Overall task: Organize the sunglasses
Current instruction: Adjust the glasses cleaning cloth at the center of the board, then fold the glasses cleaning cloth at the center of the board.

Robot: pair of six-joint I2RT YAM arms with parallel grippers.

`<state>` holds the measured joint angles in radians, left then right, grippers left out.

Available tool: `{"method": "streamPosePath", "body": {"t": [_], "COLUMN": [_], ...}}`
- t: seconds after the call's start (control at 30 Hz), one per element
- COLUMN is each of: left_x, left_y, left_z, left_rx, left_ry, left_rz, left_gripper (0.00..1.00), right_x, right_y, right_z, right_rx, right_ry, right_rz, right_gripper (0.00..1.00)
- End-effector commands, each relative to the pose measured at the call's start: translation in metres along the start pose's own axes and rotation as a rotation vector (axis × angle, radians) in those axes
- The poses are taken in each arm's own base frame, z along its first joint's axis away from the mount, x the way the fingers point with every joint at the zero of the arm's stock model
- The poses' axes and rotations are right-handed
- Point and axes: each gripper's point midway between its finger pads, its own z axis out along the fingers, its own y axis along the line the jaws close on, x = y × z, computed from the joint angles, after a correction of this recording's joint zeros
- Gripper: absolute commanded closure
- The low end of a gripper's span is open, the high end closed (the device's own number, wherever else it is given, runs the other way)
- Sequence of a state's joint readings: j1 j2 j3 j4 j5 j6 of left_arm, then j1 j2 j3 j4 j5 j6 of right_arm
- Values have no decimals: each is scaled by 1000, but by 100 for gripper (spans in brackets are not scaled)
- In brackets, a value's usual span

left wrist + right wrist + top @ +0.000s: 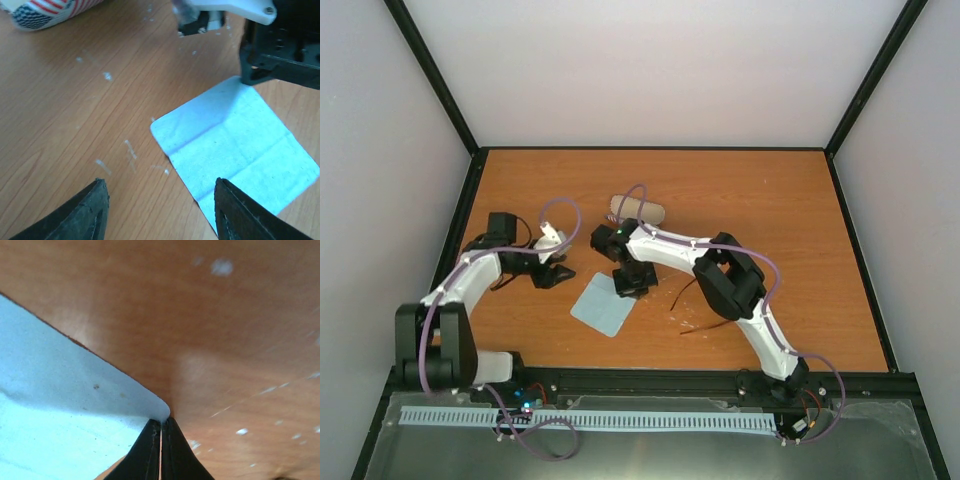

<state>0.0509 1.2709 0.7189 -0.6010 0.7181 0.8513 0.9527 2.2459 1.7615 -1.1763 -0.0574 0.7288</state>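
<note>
The sunglasses [681, 296] lie on the table right of centre. Only their thin reddish-brown arms show, and the rest is hidden under my right arm. A light blue cloth [603, 305] lies flat in the middle. My right gripper [632, 285] is down at the cloth's far corner, and in the right wrist view it [161, 421] is shut with the corner of the cloth [50, 405] pinched at its tips. My left gripper [161, 182] stands open and empty just left of the cloth [235, 135], low over the wood. In the top view the left gripper [555, 272] is a short way from the cloth's left edge.
A tan oblong case [638, 209] with red-white stripes lies behind the right gripper, and its end shows in the left wrist view [47, 10]. Black rails [460, 215] border the table on the left and right. White scuffs mark the wood.
</note>
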Motion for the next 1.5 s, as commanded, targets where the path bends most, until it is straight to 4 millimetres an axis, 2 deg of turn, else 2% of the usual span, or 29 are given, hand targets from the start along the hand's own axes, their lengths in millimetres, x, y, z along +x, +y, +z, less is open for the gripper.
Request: {"method": "streamPosePath", "body": {"t": [0.0,0.2,0.4,0.47,0.57,0.67,0.83,0.97,1.1,1.3,1.47], "left_x": [-22,-20,-19,-21,-27,-30,-21,-19,-21,-18,-13], "left_y": [-5,18,27,25,24,32,49,55,45,14,6], "left_z": [12,36,57,68,85,99,108,113,116,119,118], "left_rx": [158,258,285,273,263,236,166,144,185,285,303], "left_ry": [-51,10,45,68,94,110,160,173,175,190,198], "left_rz": [51,16,34,55,78,77,87,88,97,118,114], "left_gripper": [41,42,43,43,52,56,61,63,66,68,68], "right_x": [-30,-65,-85,-90,-93,-95,-97,-98,-98,-96,-94], "right_y": [-28,-46,-48,-47,-48,-48,-42,-41,-42,-44,-47], "right_z": [4,-5,-15,-19,-25,-29,-33,-29,-28,-26,-21], "right_rx": [69,33,-50,-80,-98,-103,-135,-136,-130,-126,-118], "right_ry": [-84,-144,-191,-203,-213,-215,-212,-207,-205,-194,-188], "right_rz": [-73,-91,-129,-135,-146,-153,-146,-150,-152,-147,-144], "right_gripper": [97,97,97,97,97,97,97,97,97,97,97]}}
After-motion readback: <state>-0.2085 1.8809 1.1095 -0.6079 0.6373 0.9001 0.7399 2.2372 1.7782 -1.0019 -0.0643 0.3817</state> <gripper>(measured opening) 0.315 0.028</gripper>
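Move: The right gripper already has the cleaning cloth's right-hand corner in its shut fingers; the cloth's middle lies about 7 cm to its left and 4 cm back, at table level. From the left gripper the cloth's middle is some 9 cm right, 5 cm back and 9 cm below. Counted from the right gripper, the glasses case stands about 22 cm ahead, level sideways, and the sunglasses lie about 16 cm right and 3 cm back. Keep the right gripper shut on the cloth corner, drag it about 10 cm forward and slightly right, low over the board, then hold it there. Meanwhile bring the left gripper forward, right and down, some 7 cm each way, easing back a little at the end, to just over the cloth's far left corner; turn it slightly clockwise and narrow its fingers to about half their gap without shutting. ##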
